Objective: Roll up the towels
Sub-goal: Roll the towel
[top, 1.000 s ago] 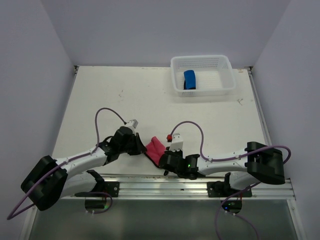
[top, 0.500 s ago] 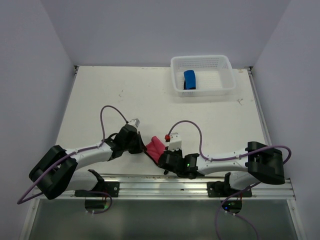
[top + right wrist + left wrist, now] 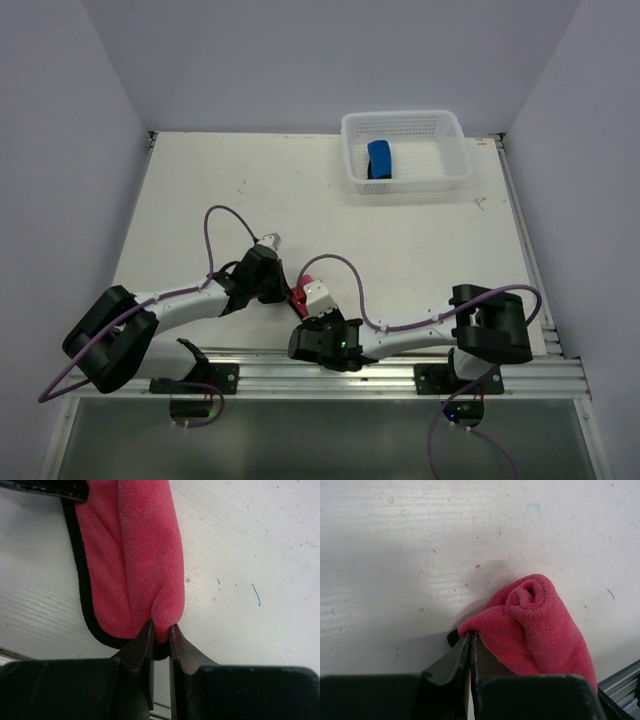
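The pink-red towel (image 3: pixel 540 625) lies loosely rolled on the white table near its front edge. One end shows a curled spiral, and dark edging runs along its side (image 3: pixel 80 580). My left gripper (image 3: pixel 470 637) is shut on a thin corner of this towel. My right gripper (image 3: pixel 161 631) is shut on the folded tip of its other end. In the top view both wrists (image 3: pixel 262 272) meet over it and it is almost hidden. The blue towel (image 3: pixel 380 159) sits rolled inside the white mesh basket (image 3: pixel 452 150).
The basket stands at the far right of the table (image 3: pixel 200 200). A metal rail (image 3: pixel 330 372) runs along the near edge just below the grippers. Purple cables (image 3: pixel 222 216) loop above both wrists. Grey walls close in the left, back and right sides.
My right arm has swung left, bringing its wrist over the pink-red towel beside the left gripper. The left arm has shifted slightly and its jaws have closed a little more.
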Controlling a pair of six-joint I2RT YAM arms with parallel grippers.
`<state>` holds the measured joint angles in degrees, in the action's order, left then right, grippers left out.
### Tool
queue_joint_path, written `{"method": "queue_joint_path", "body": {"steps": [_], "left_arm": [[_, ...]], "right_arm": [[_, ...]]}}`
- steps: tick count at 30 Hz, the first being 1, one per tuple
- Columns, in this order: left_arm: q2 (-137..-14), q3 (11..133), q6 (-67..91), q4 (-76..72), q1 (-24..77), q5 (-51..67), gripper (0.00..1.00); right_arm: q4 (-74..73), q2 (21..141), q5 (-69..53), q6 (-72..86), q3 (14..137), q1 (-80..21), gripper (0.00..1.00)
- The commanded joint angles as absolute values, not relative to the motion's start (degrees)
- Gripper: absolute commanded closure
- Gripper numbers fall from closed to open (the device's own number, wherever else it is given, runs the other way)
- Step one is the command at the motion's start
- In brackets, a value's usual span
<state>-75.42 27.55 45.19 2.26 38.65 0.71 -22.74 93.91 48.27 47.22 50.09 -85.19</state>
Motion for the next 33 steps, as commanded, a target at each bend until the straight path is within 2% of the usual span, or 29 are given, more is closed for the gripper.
{"method": "queue_joint_path", "body": {"steps": [1, 9, 18, 33], "left_arm": [[-75.94, 29.0, 43.42, 3.43, 38.32, -3.16, 0.95], [-76.11, 29.79, 42.63, 3.6, 38.23, -3.16, 0.95], [-76.99, 29.62, 41.84, 2.81, 38.06, -2.2, 0.95], [-78.22, 32.17, 38.85, 3.6, 37.53, -0.7, 0.95]], "right_arm": [[-29.87, 97.98, 53.17, 45.97, 55.26, -87.62, 1.0], [-40.59, 108.8, 59.67, 45.61, 67.3, -92.72, 1.0], [-45.44, 116.88, 60.82, 42.98, 74.7, -94.74, 1.0], [-46.14, 128.66, 53.18, 23.83, 84.98, -95.54, 1.0]]}}
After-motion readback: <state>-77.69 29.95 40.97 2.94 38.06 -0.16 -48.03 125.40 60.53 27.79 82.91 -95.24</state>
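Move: The red towel's middle lies about 6 cm ahead and 4 cm left of the right hand, which already grips its near end. The black hem runs some 4 cm ahead and 5 cm left; the table's near edge is about 3 cm straight back. For the left hand, still pinning the far left corner, the towel's middle is about 2 cm back and 4 cm to the right. Still gripping, the right hand draws the near end about 6 cm left and slightly back, rolling some 40 degrees. ##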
